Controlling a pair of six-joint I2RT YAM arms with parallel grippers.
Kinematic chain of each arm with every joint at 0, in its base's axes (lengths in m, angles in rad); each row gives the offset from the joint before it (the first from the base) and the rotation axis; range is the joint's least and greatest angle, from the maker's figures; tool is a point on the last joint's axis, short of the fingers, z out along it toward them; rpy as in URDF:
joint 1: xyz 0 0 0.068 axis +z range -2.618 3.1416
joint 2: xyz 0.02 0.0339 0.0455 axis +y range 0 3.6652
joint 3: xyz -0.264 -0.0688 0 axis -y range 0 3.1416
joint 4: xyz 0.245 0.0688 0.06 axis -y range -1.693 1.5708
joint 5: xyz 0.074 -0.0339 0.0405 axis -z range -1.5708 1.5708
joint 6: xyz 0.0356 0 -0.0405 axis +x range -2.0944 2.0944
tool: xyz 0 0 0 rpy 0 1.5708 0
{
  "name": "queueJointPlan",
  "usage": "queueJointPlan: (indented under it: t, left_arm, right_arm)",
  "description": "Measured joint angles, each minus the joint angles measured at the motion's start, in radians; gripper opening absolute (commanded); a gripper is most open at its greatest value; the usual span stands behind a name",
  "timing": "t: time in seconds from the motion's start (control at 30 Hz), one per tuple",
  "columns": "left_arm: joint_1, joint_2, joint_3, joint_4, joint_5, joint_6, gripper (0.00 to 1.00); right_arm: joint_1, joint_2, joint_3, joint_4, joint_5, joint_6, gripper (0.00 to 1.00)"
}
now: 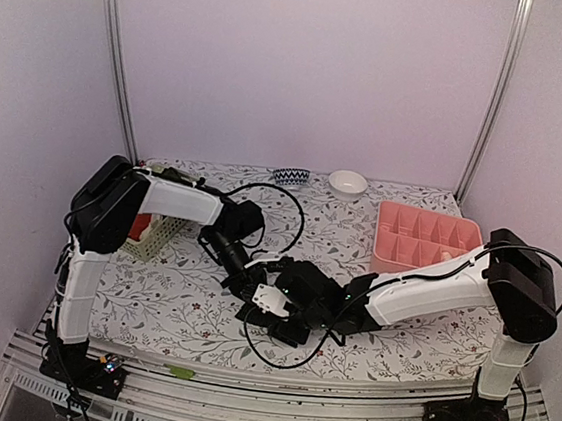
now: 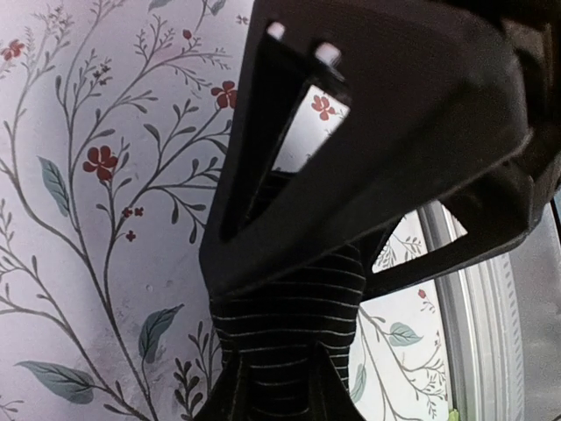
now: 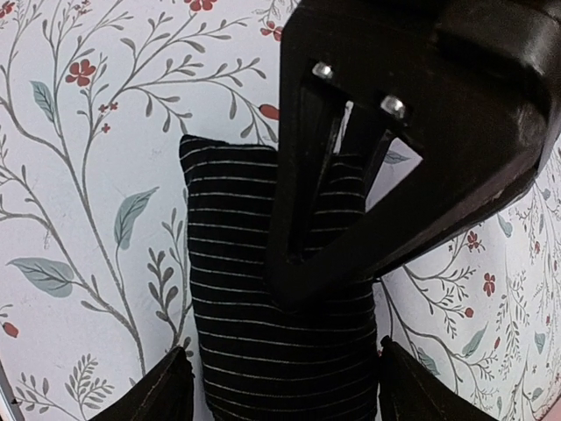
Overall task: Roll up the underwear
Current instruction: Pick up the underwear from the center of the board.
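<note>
The black ribbed underwear (image 3: 263, 351) lies as a folded strip on the flowered cloth, mid-table near the front. My left gripper (image 2: 280, 395) is shut on one end of the strip (image 2: 294, 307), the striped cloth pinched between its fingers. My right gripper (image 3: 285, 395) is open and straddles the strip's other end, one fingertip (image 3: 162, 390) on either side, without squeezing it. In the top view both grippers meet over the strip, the left gripper (image 1: 264, 297) facing the right gripper (image 1: 302, 298). A red-orange cloth (image 1: 141, 225) shows at the pale green basket.
The pale green perforated basket (image 1: 160, 238) stands at the left under the left arm. A pink divided tray (image 1: 429, 236) sits at the right rear. A white bowl (image 1: 347, 183) and a patterned bowl (image 1: 290, 177) stand by the back wall.
</note>
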Motion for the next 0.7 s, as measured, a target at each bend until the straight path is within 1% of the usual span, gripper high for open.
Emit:
queueJointPlan:
  t: [0.27,0.43,0.5,0.57,0.63,0.67,0.7]
  left_arm:
    - [0.000,0.008,0.014,-0.016,-0.001,0.004,0.00]
    - [0.000,0.017,0.025,-0.029,-0.001,0.004,0.00]
    - [0.001,0.021,0.032,-0.035,-0.002,0.004,0.00]
    - [0.002,0.028,0.042,-0.044,-0.001,0.004,0.00]
    - [0.003,0.039,0.055,-0.060,0.000,0.004,0.01]
    - [0.004,0.043,0.061,-0.068,0.001,0.004,0.03]
    - [0.005,0.050,0.069,-0.080,0.004,0.004,0.07]
  right_arm:
    - [0.000,0.018,0.006,0.000,-0.016,-0.037,0.63]
    - [-0.003,0.067,0.047,-0.007,-0.025,-0.057,0.62]
    - [-0.003,0.074,0.056,-0.011,-0.026,-0.060,0.59]
    - [-0.004,0.078,0.062,-0.016,-0.030,-0.062,0.52]
    - [-0.005,0.080,0.063,-0.018,-0.037,-0.061,0.42]
    - [-0.006,0.081,0.063,-0.019,-0.040,-0.061,0.34]
    - [-0.006,0.081,0.063,-0.020,-0.044,-0.059,0.24]
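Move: The underwear, a flat striped strip running left to right, lies just under the right hand's open fingers, its middle about 2 cm to the left, 1 cm ahead and 2 cm below. The left hand already pinches it; the strip's middle is roughly 2 cm to that hand's right, 1 cm back and 1 cm below. From the right hand, the pink box stands some 33 cm right and 25 cm ahead, the basket about 32 cm left and 23 cm ahead, both nearly at hand height. With its fingers straddling the strip, the right hand sinks about 2 cm and slips about 1 cm left towards the left hand, while its fingers close from nearly three quarters open to under half, beginning to squeeze the underwear's long edges from both sides. The left hand holds its place with the strip still pinched and only tips very slightly near the end, the right hand barely turning (some 5 degrees). ##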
